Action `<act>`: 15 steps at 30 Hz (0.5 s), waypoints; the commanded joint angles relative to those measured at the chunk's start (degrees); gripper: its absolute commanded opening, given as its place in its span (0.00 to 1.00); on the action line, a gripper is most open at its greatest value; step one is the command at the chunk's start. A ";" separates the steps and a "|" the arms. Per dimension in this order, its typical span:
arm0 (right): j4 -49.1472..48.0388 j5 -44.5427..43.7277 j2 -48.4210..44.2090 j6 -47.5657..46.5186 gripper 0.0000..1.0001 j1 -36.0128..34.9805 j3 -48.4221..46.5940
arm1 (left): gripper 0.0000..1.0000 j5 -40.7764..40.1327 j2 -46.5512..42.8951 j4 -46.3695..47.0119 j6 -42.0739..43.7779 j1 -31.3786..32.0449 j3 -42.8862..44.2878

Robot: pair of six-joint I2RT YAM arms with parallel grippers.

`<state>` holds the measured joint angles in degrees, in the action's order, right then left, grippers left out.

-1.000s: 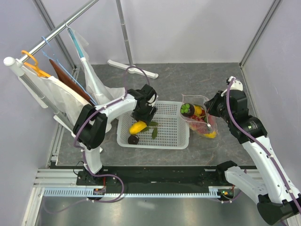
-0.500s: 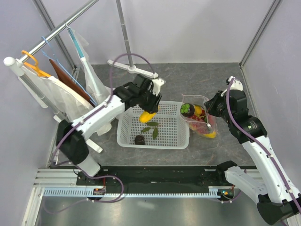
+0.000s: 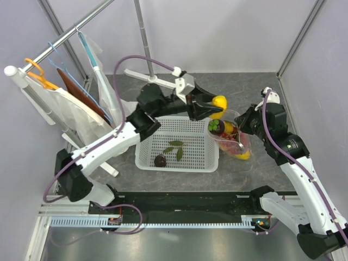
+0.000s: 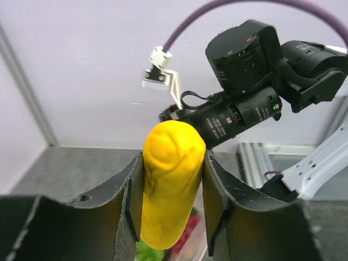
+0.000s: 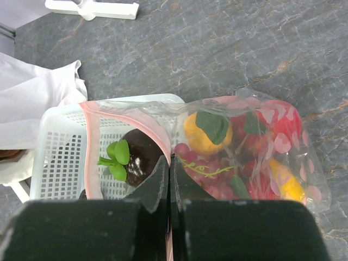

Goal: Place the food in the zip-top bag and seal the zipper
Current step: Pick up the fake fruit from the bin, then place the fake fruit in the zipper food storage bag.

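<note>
My left gripper (image 3: 213, 107) is shut on a yellow mango (image 3: 219, 102) and holds it in the air just above and left of the zip-top bag's (image 3: 235, 138) mouth. In the left wrist view the mango (image 4: 171, 185) stands upright between both fingers. The right gripper (image 3: 243, 124) is shut on the pink zipper (image 5: 130, 117) edge and holds the mouth open. Inside the bag (image 5: 261, 152) lie a mangosteen (image 5: 138, 157), an orange (image 5: 201, 133), grapes (image 5: 212, 171) and red fruit. Another mangosteen (image 3: 160, 160) lies in the white basket (image 3: 142, 163).
Loose green leaves (image 3: 175, 144) lie in the basket. A clothes rail (image 3: 54, 43) with hangers and white cloth (image 3: 70, 117) fills the left side. A white stand foot (image 3: 152, 79) lies at the back. The bag rests against the basket's right rim.
The left gripper closed on the mango in the basket, lifted it and carried it right and back, up to the bag's mouth. The right arm and the bag stayed put.
</note>
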<state>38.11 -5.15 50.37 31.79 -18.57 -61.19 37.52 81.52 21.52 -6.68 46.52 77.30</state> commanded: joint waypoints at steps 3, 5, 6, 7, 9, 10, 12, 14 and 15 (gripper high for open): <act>-1.90 0.31 -0.01 1.08 0.00 0.11 -3.67 | 0.12 -12.88 7.51 11.70 -18.87 5.24 2.51; -2.34 -0.21 -0.10 1.26 0.00 0.20 -3.76 | 0.12 -19.98 8.65 11.53 -26.61 5.94 1.46; -2.51 -0.21 -0.01 1.34 0.00 0.20 -3.85 | 0.12 -21.68 9.70 11.44 -28.37 6.56 1.19; -2.60 -0.30 -0.01 1.34 0.00 0.11 -3.85 | 0.12 -23.44 10.06 11.44 -29.87 6.91 1.10; -2.60 -0.48 0.25 1.52 0.00 0.11 -4.02 | 0.15 -27.31 11.11 11.18 -31.20 7.70 1.19; -2.60 -0.65 0.34 1.52 0.00 0.11 -4.11 | 0.16 -28.02 11.90 10.74 -32.16 7.88 1.36; -2.51 -1.00 0.52 1.61 0.00 0.11 -4.38 | 0.16 -31.88 12.44 9.51 -33.57 8.14 1.45; -2.60 -1.44 0.52 1.87 0.00 0.20 -4.64 | 0.17 -36.70 13.40 6.44 -37.52 8.15 1.45; -2.51 -2.31 0.78 2.05 0.00 0.20 -4.90 | 0.17 -37.34 13.58 5.47 -38.66 8.23 1.37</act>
<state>37.93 -5.23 50.92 32.60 -18.57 -62.63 10.98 94.00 28.14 -36.25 54.33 77.43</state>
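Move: The bag's open mouth, where the held yellow fruit is headed, lies about 7 cm ahead of the left hand, 8 cm to its right and some 18 cm below. The right gripper's fingertips are 5 cm ahead, 13 cm right and 16 cm lower; the white bin's middle is 6 cm ahead, 8 cm left and 42 cm down. From the right hand, the mouth is about 2 cm ahead and 5 cm left, roughly level. Bring the left gripper, still pinching the yellow fruit, about 7 cm right and 6 cm down towards the bag's mouth, easing some 4 cm forward as it slows. Meanwhile roll the wrist some 35 degrees so its top leans forward and the fruit's lower end swings back. Keep the right fingers shut on the bag's rim. ##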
